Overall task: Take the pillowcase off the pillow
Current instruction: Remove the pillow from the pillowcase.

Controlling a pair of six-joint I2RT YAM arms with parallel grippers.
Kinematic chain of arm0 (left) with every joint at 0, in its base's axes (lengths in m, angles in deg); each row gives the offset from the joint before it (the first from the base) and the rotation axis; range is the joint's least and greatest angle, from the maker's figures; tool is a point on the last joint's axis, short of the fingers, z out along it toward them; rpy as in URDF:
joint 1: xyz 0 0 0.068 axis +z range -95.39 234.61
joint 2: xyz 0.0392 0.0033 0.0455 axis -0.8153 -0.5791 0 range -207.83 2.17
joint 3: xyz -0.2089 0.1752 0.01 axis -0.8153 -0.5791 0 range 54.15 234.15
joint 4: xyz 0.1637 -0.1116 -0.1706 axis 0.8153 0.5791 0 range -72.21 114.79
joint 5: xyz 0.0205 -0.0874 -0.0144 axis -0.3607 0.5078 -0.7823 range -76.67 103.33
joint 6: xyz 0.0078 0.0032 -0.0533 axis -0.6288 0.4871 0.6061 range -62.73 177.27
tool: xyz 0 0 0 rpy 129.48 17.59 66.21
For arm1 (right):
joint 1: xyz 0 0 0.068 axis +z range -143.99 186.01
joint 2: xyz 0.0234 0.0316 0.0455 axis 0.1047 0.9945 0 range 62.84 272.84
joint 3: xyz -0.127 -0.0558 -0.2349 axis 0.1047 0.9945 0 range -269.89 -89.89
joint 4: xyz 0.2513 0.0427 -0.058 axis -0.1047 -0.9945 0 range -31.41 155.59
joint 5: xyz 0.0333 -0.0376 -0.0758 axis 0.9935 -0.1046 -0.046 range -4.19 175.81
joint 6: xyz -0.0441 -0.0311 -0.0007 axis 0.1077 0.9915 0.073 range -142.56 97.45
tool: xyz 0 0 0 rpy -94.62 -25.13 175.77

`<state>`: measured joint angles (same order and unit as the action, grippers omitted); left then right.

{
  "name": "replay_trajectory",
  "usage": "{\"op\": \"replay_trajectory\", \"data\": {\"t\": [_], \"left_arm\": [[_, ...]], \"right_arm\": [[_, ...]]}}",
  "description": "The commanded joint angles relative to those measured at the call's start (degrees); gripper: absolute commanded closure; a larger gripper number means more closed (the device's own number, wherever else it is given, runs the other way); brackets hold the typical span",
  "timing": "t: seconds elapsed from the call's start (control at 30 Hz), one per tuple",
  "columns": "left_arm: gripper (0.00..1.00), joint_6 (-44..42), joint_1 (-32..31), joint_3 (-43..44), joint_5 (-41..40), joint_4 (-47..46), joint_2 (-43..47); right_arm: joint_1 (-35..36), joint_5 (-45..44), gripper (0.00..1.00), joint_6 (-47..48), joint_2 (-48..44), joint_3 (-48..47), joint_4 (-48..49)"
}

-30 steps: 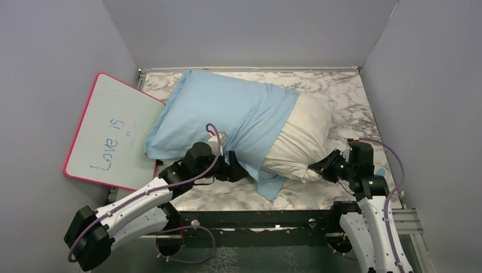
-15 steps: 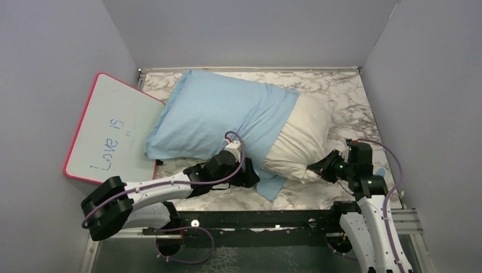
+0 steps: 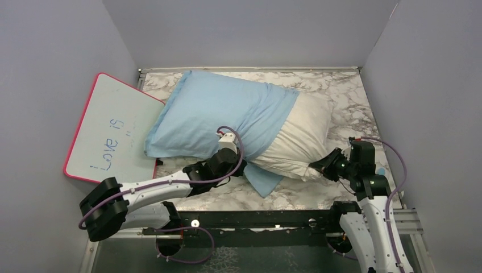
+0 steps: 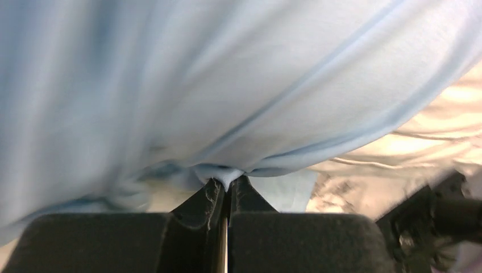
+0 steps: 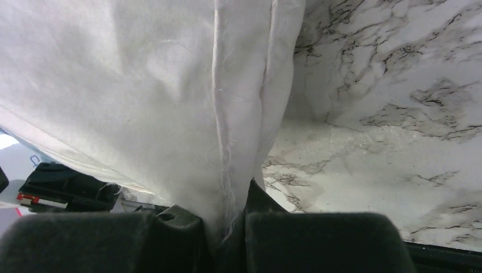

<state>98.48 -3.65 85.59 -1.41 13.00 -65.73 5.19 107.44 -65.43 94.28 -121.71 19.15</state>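
Note:
The light blue pillowcase [image 3: 216, 116] covers the left part of the off-white pillow [image 3: 301, 139], whose right end is bare. My left gripper [image 3: 241, 169] sits at the pillowcase's near edge by the open hem. In the left wrist view it [image 4: 228, 185] is shut on a small fold of the blue pillowcase [image 4: 227, 85], with the pillow [image 4: 432, 131] showing at the right. My right gripper [image 3: 318, 166] holds the pillow's near right corner. Its wrist view shows it [image 5: 233, 210] shut on a seam of the white pillow [image 5: 142, 96].
A pink-rimmed whiteboard [image 3: 113, 133] leans at the left, touching the pillowcase's far end. The marble tabletop [image 3: 347, 96] shows beyond and right of the pillow. Grey walls close in on three sides. A loose blue flap [image 3: 262, 181] lies on the table by the left gripper.
My left gripper moved in under the pillowcase's near edge, then shut on a fold of it. The loose blue flap has shifted slightly left. The right arm stayed put.

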Motion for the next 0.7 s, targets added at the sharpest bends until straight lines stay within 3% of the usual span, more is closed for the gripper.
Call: {"op": "replay_trajectory", "data": {"t": [0.0,0.1,0.27,0.33,0.47,0.53,0.57,0.6,0.67], "left_arm": [[1.00,2.2,1.9,-0.6,-24.6,17.7,7.6],[1.00,1.7,6.8,-3.6,-23.2,19.6,12.7],[1.00,-5.6,10.2,-10.8,3.2,2.0,18.9],[1.00,-5.4,10.2,-11.2,12.9,-1.9,17.5],[1.00,-5.8,10.0,-9.7,20.2,-2.4,11.3],[1.00,-6.1,9.7,-9.1,21.6,-2.8,8.9],[1.00,-6.1,9.5,-9.0,22.3,-3.2,8.1],[1.00,-6.1,9.1,-9.1,22.5,-3.9,7.4],[1.00,-5.6,8.2,-9.8,22.3,-5.8,6.6]], "right_arm": [[-0.3,-9.1,0.99,0.0,1.5,-4.0,-1.9],[-0.2,-12.0,1.00,-0.6,1.4,-4.0,-1.4],[-0.2,-11.8,0.97,-0.2,1.3,-4.2,-3.1],[-0.2,-11.7,0.97,0.9,1.0,-5.7,-5.4],[-0.2,-13.7,0.93,0.6,-2.5,-8.1,-7.9],[-0.2,-13.2,0.81,0.7,-4.6,-9.4,-7.4],[-0.2,-12.3,0.71,1.0,-5.2,-10.3,-7.4],[-0.2,-11.5,0.54,1.5,-5.4,-11.5,-7.4],[-0.3,-11.7,0.36,2.0,-5.0,-14.4,-8.5]]}}
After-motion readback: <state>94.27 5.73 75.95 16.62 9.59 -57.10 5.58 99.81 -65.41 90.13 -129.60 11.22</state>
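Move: The left fingers already hold the pillowcase's near edge. The pillowcase's middle lies about 20 cm ahead and 11 cm left of that hand, the bare pillow's middle some 11 cm ahead and 20 cm right; the pillowcase's loose flap is roughly 6 cm back, 8 cm right and 8 cm below. The right hand already grips the pillow corner; from it the bare pillow's middle lies about 11 cm ahead and 6 cm left. Keeping the pillowcase's edge pinched, the left hand tugs some 7 cm left, slightly forward and up, swinging counter-clockwise, then comes about 4 cm back and 4 cm to the right, sinking some 3 cm and turning clockwise about 20 degrees. The right hand first holds the pillow corner nearly still, then rises and drifts right, its fingers opening about halfway to let go. ##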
